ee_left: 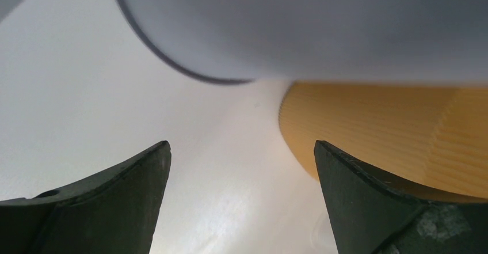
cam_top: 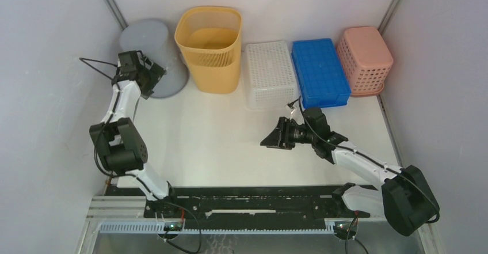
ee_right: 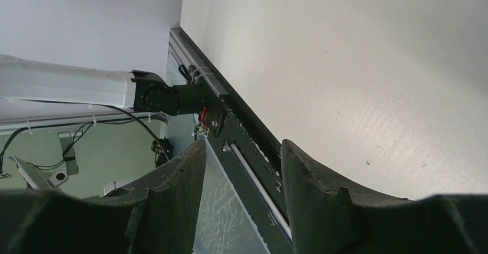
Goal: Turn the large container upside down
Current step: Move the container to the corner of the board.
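Observation:
The large container (cam_top: 151, 49) is a plain grey bin at the back left; its closed end faces up and its wide rim flares out at the table. In the left wrist view its grey wall (ee_left: 322, 23) fills the top. My left gripper (cam_top: 154, 80) is at the bin's near-left side, open, its jaws wide apart (ee_left: 241, 147) with only bare table between them. My right gripper (cam_top: 267, 140) hovers over the table's middle, pointing left, far from the bin. Its jaws (ee_right: 241, 144) are apart and hold nothing.
A yellow ribbed basket (cam_top: 210, 46) stands upright just right of the grey bin, also close to my left fingers (ee_left: 391, 133). Further right along the back are a white mesh crate (cam_top: 269, 72), a blue crate (cam_top: 319, 72) and a pink basket (cam_top: 364, 58). Walls enclose the table.

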Robot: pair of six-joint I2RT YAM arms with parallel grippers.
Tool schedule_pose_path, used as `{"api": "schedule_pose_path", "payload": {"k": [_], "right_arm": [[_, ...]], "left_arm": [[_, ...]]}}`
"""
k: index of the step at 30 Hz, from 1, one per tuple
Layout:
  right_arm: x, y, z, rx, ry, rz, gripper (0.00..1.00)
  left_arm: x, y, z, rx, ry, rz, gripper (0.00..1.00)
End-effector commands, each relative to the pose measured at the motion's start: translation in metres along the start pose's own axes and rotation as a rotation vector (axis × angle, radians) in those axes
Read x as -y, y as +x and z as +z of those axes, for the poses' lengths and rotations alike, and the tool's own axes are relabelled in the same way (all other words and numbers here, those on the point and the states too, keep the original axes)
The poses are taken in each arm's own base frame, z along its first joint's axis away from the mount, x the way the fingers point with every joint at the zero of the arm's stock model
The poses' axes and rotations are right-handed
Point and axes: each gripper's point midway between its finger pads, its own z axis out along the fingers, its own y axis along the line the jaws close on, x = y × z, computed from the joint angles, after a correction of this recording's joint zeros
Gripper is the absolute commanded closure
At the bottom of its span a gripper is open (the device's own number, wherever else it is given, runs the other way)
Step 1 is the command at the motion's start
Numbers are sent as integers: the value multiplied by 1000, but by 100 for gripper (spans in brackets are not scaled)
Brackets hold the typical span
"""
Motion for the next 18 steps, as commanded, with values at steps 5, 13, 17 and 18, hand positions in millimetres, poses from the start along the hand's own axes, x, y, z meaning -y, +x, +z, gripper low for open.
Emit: {"api": "schedule_pose_path", "payload": {"k": [5,13,17,18], "right_arm": [[-9,-2,8,16,-28,-32,41],[-12,6,13,14,-35,-32,41],[-12,9,11,25,-34,-33,41],[-12,10,10,29,-36,-34,41]], "left_arm": [[83,-3,-131,81,364,17,0],[117,0,-147,55,387,-4,0],[135,7,-139,22,395,-40,0],[140,7,-138,21,402,-48,0]]}}
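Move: The left hand is at the near side of the grey container standing upside down in the far left corner; the container's middle lies about 12 cm ahead, 2 cm to the left and 2 cm lower. The yellow container stands some 23 cm to this hand's right and 12 cm ahead, about 2 cm lower. The upturned white basket is roughly 44 cm right, 11 cm ahead and 12 cm lower. From the right hand, the grey container's middle is about 40 cm ahead, 44 cm left and 1 cm higher. The left hand backs off from the near side of the grey container and climbs quickly, about 16 cm, while swinging some 10 cm to the right and drawing back about 4 cm, its fingers wide open and holding nothing. The wrist tips the fingertips up about 20 degrees and turns slightly clockwise on the way, and at the top the hand starts to ease forward and down again by a centimetre or so. ##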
